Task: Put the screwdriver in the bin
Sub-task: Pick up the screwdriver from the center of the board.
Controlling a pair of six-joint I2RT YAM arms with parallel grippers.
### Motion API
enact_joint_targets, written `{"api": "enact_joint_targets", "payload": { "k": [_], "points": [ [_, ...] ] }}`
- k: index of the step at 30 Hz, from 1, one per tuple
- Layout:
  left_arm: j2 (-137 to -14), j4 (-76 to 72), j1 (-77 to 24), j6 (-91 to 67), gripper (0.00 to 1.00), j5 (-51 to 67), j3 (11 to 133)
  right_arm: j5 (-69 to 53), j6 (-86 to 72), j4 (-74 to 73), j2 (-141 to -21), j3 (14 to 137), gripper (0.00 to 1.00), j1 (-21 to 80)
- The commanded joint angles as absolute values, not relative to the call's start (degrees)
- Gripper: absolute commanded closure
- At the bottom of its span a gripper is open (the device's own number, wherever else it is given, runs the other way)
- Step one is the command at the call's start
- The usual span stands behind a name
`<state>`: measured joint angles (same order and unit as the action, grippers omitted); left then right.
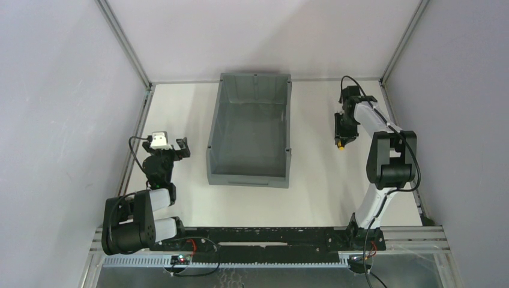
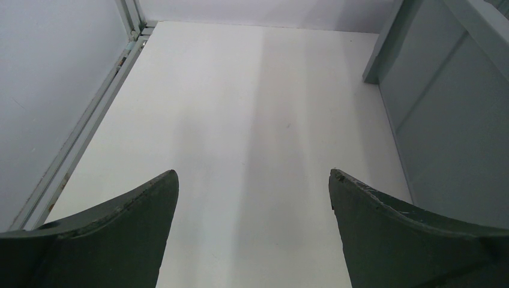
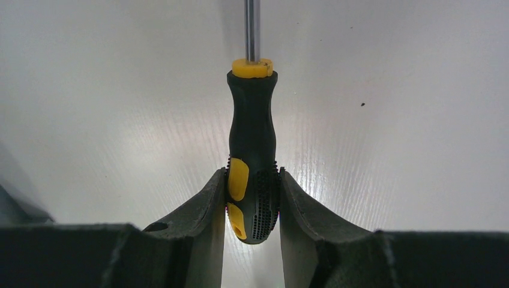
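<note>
The screwdriver (image 3: 252, 144), black handle with yellow patches and a thin metal shaft, is pinched at its butt end between the fingertips of my right gripper (image 3: 252, 180). From above, that right gripper (image 1: 341, 141) hangs to the right of the bin, with a yellow bit of the screwdriver (image 1: 341, 146) showing at its tip. The grey bin (image 1: 250, 174) stands in the middle of the table, with nothing in it. My left gripper (image 1: 180, 147) sits left of the bin. Its fingers (image 2: 138, 222) stand wide apart over bare table, and the bin's wall (image 2: 444, 132) is on their right.
Metal frame posts (image 1: 123, 42) and white walls enclose the table on the left, back and right. A rail (image 2: 78, 138) runs along the table's left edge. Both arm bases are bolted to a black bar (image 1: 264, 237) at the near edge.
</note>
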<state>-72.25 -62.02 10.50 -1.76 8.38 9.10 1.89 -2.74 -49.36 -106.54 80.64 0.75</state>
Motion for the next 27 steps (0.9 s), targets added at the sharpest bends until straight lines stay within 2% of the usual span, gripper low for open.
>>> {"api": "enact_joint_targets", "payload": {
  "k": [1,19,27],
  "points": [
    [-72.32,-67.94,10.2,-2.53,0.0,8.93,7.5,3.35,-3.97,-52.11,-101.87,84.79,1.0,1.68],
    [-72.33,-67.85,10.23,-2.39,0.0,8.83,7.48,5.42,-8.18,-59.25,-97.67,96.65,1.0,6.85],
    [-72.33,-67.81,10.21,-2.42,0.0,8.9,7.53,5.49,-11.52,-63.9,-98.0,105.78,1.0,11.66]
  ]
}}
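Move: The right hand already holds the screwdriver by the handle, some 6 cm above the table, its shaft pointing ahead. The middle of the bin lies about 35 cm to this hand's left and 6 cm farther out, at about hand height; the bin's right wall stands about 20 cm to the left and 6 cm ahead. From the idle left hand the bin's middle is roughly 30 cm to the right, 7 cm ahead and 6 cm lower. Upward above all, the right hand carries the screwdriver on from its low start, about 13 cm in a steady climb, and increasingly swings left towards the bin, some 5 cm, with only a slight reach forward. The wrist tips the fingers about 15 degrees outward from pointing down, while they keep their pinch on the handle. ##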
